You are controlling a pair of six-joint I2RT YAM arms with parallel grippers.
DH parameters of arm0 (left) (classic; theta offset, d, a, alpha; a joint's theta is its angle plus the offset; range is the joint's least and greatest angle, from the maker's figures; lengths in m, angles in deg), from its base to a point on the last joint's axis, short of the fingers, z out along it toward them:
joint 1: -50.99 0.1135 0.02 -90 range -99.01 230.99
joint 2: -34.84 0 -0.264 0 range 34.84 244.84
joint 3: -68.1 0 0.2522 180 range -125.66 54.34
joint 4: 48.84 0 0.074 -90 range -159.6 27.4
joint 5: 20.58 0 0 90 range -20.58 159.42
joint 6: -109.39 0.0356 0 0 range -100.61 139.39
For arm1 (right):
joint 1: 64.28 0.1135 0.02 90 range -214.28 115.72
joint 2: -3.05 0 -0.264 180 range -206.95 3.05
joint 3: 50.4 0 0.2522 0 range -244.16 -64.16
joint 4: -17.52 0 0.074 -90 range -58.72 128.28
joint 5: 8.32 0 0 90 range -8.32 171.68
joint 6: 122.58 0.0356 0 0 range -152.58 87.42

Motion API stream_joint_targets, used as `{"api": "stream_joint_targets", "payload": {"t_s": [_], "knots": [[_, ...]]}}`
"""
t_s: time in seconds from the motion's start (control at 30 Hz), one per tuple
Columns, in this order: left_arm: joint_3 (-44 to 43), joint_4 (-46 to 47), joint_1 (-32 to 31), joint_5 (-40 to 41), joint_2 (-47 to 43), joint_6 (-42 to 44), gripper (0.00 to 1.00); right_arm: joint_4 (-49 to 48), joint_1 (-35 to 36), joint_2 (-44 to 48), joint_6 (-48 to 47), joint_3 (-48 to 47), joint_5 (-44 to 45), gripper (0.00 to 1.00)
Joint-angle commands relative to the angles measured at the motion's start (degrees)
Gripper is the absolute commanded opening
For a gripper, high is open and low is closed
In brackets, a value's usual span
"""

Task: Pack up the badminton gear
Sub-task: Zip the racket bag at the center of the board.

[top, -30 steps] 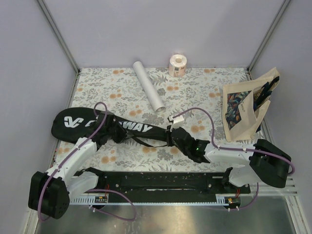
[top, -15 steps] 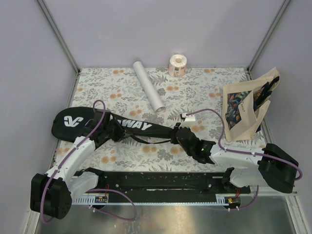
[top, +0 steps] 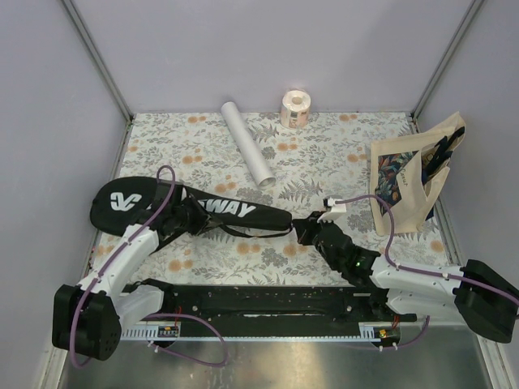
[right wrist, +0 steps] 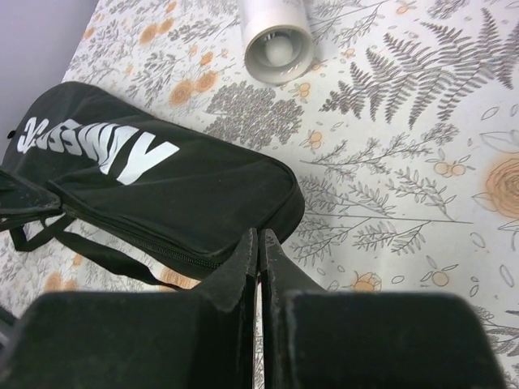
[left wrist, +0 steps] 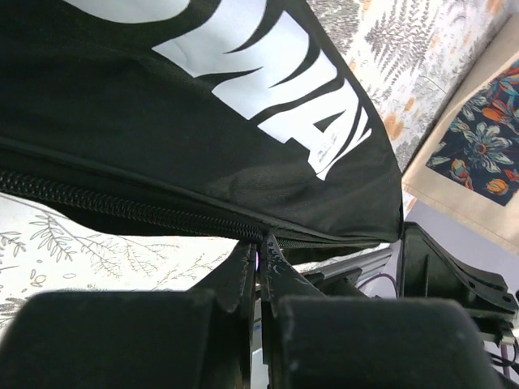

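Observation:
The long black racket bag [top: 235, 211] [right wrist: 162, 186] is held partly up across the left and middle of the table, its white lettering facing up. My left gripper [top: 193, 219] [left wrist: 261, 241] sits at the bag's near edge, shut, its tips pinched on the zipper line [left wrist: 122, 207]. My right gripper [top: 302, 228] [right wrist: 259, 235] is shut on the tip of the bag's narrow end. The white tube [top: 247, 152] [right wrist: 278, 32] lies on the cloth behind the bag, apart from it.
A beige printed tote bag [top: 405, 186] [left wrist: 478, 138] leans at the right wall. A pinkish paper roll [top: 296, 108] stands at the back. The bag's black strap [top: 243, 232] trails on the cloth. A black rail [top: 268, 301] runs along the near edge.
My left gripper has stayed in place at the bag's near edge. My right gripper has moved right, still holding the bag's narrow end.

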Motion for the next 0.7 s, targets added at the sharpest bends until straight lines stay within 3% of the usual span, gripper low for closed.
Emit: {"api": "stream_joint_targets", "payload": {"t_s": [0.0,0.07,0.13,0.23,0.33,0.43,0.53,0.6,0.63,0.67], "knots": [[0.52,3.44,3.72,7.86,-1.85,3.26,0.0,4.91,-4.14,0.5,-6.93,0.45,17.57,0.0],[0.44,3.72,3.55,6.43,-1.24,3.43,0.23,7.18,-4.32,0.23,-7.37,-0.6,18.71,0.0],[-0.7,3.03,3.11,5.82,-0.36,5.01,0.43,15.41,-4.58,0.23,-4.05,-3.4,22.57,0.0],[-3.77,-0.22,3.11,6.77,0.35,8.6,0.57,22.91,-7.03,1.02,0.79,-4.65,25.23,0.0],[-8.08,-4.43,3.11,11.24,0.35,11.86,0.62,23.98,-9.86,2.6,0.72,-4.82,23.91,0.01],[-11.95,-7.95,3.19,16.26,0.35,14.67,0.64,29.08,-9.86,3.04,0.55,-7.45,25.58,0.28],[-15.03,-9.02,3.11,17.59,0.26,17.75,0.66,27.69,-9.94,3.04,-7.07,-10.09,18.76,0.64],[-16.7,-9.28,3.02,15.32,0.17,20.38,0.67,31.17,-9.86,1.91,-11.31,-14.2,12.34,0.95],[-17.4,-8.85,3.02,13.39,-0.53,21.53,0.73,34.24,-9.86,1.2,-11.67,-17.8,10.04,0.99],[-17.84,-7.97,3.02,11.98,-1.32,22.76,0.92,37.66,-9.86,0.5,-11.77,-20.27,7.67,0.99]]}}
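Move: The left gripper already pinches the racket bag's zipped edge, and the right one already holds the bag tip, its middle about 2 cm ahead and 2 cm left of that hand. From the left hand the bag tip lies some 19 cm to the right and 2 cm ahead. From the right hand, the hanging strap's middle is about 10 cm left and 3 cm back, the white tube roughly 27 cm ahead and 13 cm left, and the tote bag about 16 cm ahead and 33 cm right. Open the left gripper to let go of the zipped edge and back it off about 5 cm left, forward and then up clear of the bag. Keep the right fingers shut on the bag tip and draw it some 13 cm right, sinking a little and turning clockwise; then open them wide, let go, and rise above the tip, easing slightly back left. ##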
